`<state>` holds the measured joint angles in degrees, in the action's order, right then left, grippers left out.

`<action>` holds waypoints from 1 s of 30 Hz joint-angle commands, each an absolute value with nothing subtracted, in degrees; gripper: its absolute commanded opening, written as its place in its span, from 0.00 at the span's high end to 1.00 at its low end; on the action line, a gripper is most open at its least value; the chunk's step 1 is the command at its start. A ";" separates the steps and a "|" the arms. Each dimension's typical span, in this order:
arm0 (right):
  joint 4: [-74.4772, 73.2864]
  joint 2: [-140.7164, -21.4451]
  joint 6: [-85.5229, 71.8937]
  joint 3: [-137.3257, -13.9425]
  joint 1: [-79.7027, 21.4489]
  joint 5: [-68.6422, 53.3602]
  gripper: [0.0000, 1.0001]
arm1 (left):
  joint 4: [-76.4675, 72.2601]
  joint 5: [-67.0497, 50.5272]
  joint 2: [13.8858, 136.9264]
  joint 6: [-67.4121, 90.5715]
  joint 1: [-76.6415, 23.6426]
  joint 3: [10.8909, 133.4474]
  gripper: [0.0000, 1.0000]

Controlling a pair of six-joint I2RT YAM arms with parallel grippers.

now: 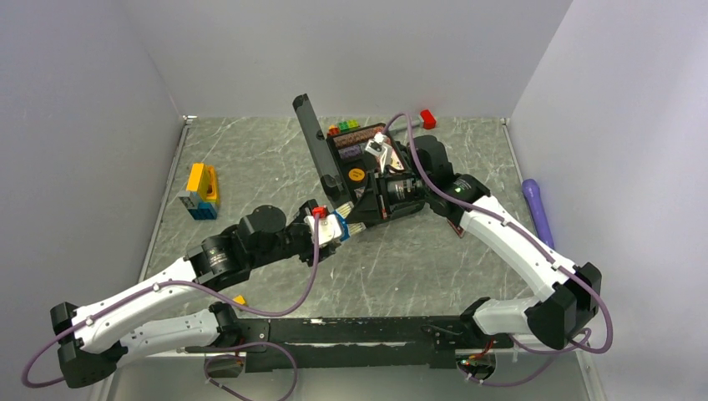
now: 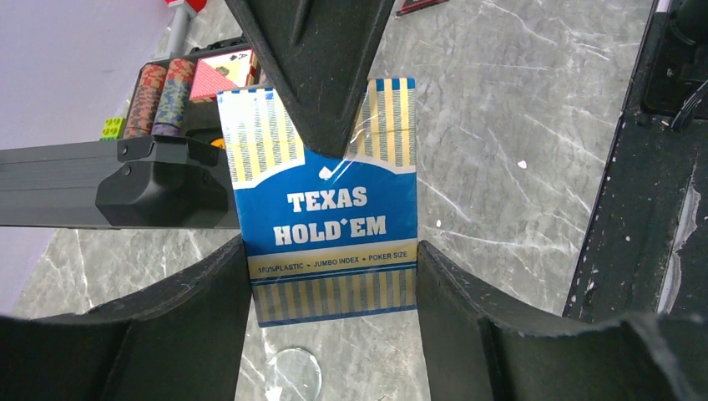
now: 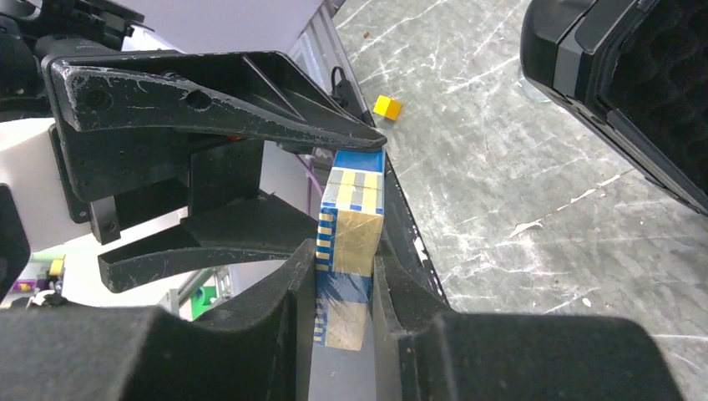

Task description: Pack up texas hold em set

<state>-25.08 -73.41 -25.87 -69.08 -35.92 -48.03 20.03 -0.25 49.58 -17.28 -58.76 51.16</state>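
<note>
The black briefcase (image 1: 313, 138) stands open at the back middle, its lid upright, with chip rows (image 2: 159, 92) and a pink card deck (image 2: 221, 75) inside. The blue-white Texas Hold'em deck (image 2: 326, 225) hangs above the table just in front of the case. My left gripper (image 2: 332, 251) is shut across its two sides. My right gripper (image 3: 344, 267) is shut across its thickness from the other end, and one right finger lies over the deck's top in the left wrist view. In the top view both grippers, left (image 1: 338, 227) and right (image 1: 361, 209), meet at the deck (image 1: 351, 221).
A small yellow cube (image 3: 386, 106) lies near the left arm. A purple cylinder (image 1: 538, 209) lies by the right wall. A yellow and blue block toy (image 1: 200, 190) sits at the left. A red piece (image 1: 427, 119) lies behind the case. A clear disc (image 2: 292, 376) lies under the deck.
</note>
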 commanded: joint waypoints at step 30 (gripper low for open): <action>37.52 -68.15 -49.07 -41.36 -26.18 18.04 1.00 | 1.44 10.42 35.91 5.42 -14.87 41.53 0.01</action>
<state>18.52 -66.13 -44.47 -45.91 -21.28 -2.92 6.44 10.13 35.11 -0.19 -17.50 41.65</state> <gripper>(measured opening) 0.283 0.993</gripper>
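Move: Both grippers are already on the blue card box. From the right hand the middle of the open case lies some 23 cm ahead, 7 cm to its right and about 18 cm below; inside it the red card box is about 25 cm ahead and 10 cm right of that hand, the orange button 22 cm ahead and 2 cm right. From the left hand the case's middle is roughly 24 cm ahead, 10 cm right and 18 cm below. Up, then forward and to the right, the right hand carries the blue card box about 18 cm out and 12 cm across towards the open case, rising some 11 cm and sinking as much again, its wrist swinging about 60 degrees clockwise with the pinch kept. The left fingers open wide and let go first; that hand rises clear, then swings some 20 cm left and 11 cm forward, turning counter-clockwise and sinking partway. ##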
